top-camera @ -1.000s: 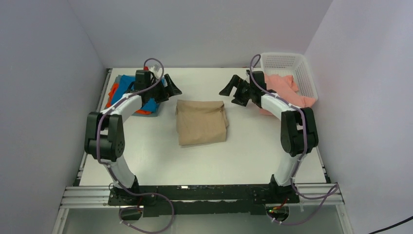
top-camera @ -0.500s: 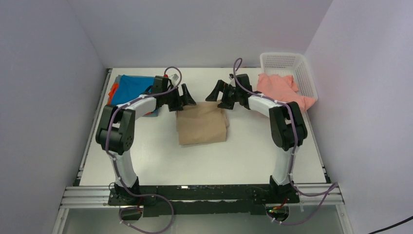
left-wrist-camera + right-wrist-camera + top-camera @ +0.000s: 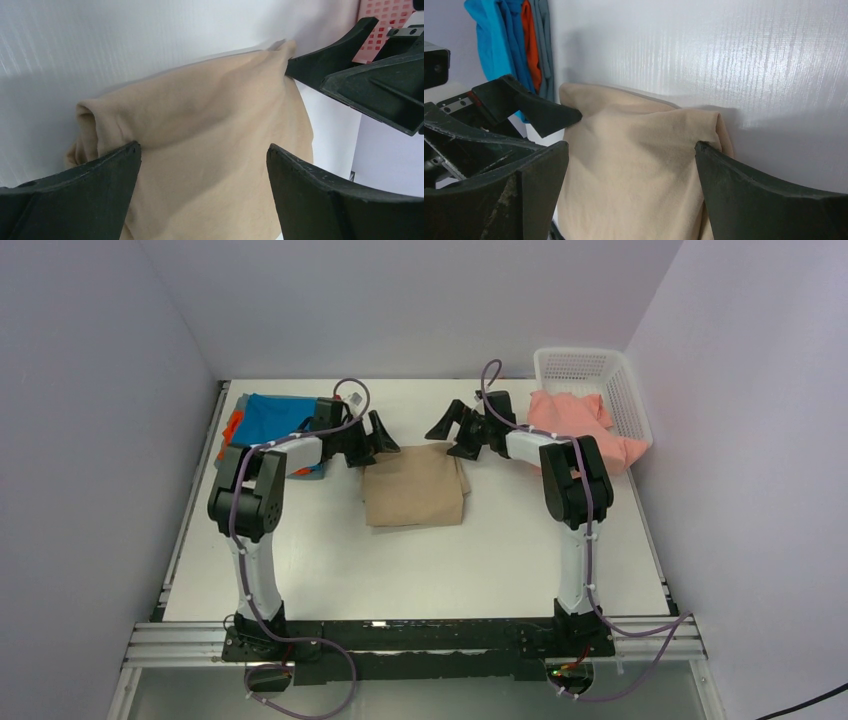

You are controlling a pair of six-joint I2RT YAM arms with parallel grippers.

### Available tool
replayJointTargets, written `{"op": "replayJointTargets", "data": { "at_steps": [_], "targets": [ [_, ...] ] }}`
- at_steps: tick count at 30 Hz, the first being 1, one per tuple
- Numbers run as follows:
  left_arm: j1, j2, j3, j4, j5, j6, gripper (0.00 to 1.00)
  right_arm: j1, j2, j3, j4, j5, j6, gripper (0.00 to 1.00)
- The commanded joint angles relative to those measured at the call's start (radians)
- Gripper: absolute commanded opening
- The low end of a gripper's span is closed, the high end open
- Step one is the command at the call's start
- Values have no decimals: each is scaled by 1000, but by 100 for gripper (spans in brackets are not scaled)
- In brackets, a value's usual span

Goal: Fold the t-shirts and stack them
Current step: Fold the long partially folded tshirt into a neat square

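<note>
A folded tan t-shirt lies mid-table. My left gripper hovers open at its far left corner, my right gripper open at its far right corner. In the left wrist view the tan cloth fills the space beyond the open left gripper, nothing between the jaws. The right wrist view shows the same tee under the open right gripper. A stack of blue, orange and grey t-shirts sits at the back left. A salmon-pink t-shirt spills from the basket.
A white lattice basket stands in the back right corner. The folded stack shows at the upper left of the right wrist view. White walls close in the table on three sides.
Both arms have swung inward from the stack and the basket to the tan t-shirt's far edge. Both grippers stayed open.
</note>
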Motion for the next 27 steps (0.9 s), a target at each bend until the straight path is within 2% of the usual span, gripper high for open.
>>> {"op": "replayJointTargets", "data": {
  "at_steps": [1,5,9,11,15,17,21,24,27],
  "targets": [
    [1,-90,11,-104,-95,62,100,-5,-37,33,-176,83,-105,100],
    [-13,-255,61,-176,-172,100,100,-1,-193,46,-234,89,-146,100],
    [-77,-414,9,-206,-234,131,100,25,-366,-94,-183,59,-122,100],
    [-109,-468,-67,-194,-194,125,99,47,-437,-191,-121,15,-93,100],
    [-157,-541,-271,-26,-68,44,99,118,-536,-380,19,-56,-7,100],
    [-187,-546,-361,66,-58,14,99,146,-563,-468,109,-82,40,100],
    [-215,-484,-457,147,-68,-9,100,160,-540,-617,271,-140,106,100],
    [-214,-413,-510,175,-111,-25,99,131,-491,-692,289,-93,85,100],
    [-213,-361,-562,197,-96,-32,100,99,-454,-757,272,-67,56,100]
  ]
}}
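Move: Both open hands rest low on the far part of the folded tan t-shirt. Its middle lies about 10 cm back and 6 cm right of the left hand, and some 11 cm back and 6 cm left of the right one. The folded stack is roughly 24 cm left of the left hand and 5 cm farther out. The salmon t-shirt is about 33 cm right of the right hand and 2 cm farther out. Both open hands lift over the tan t-shirt, travel 15–20 cm back and come down touching its near part. ##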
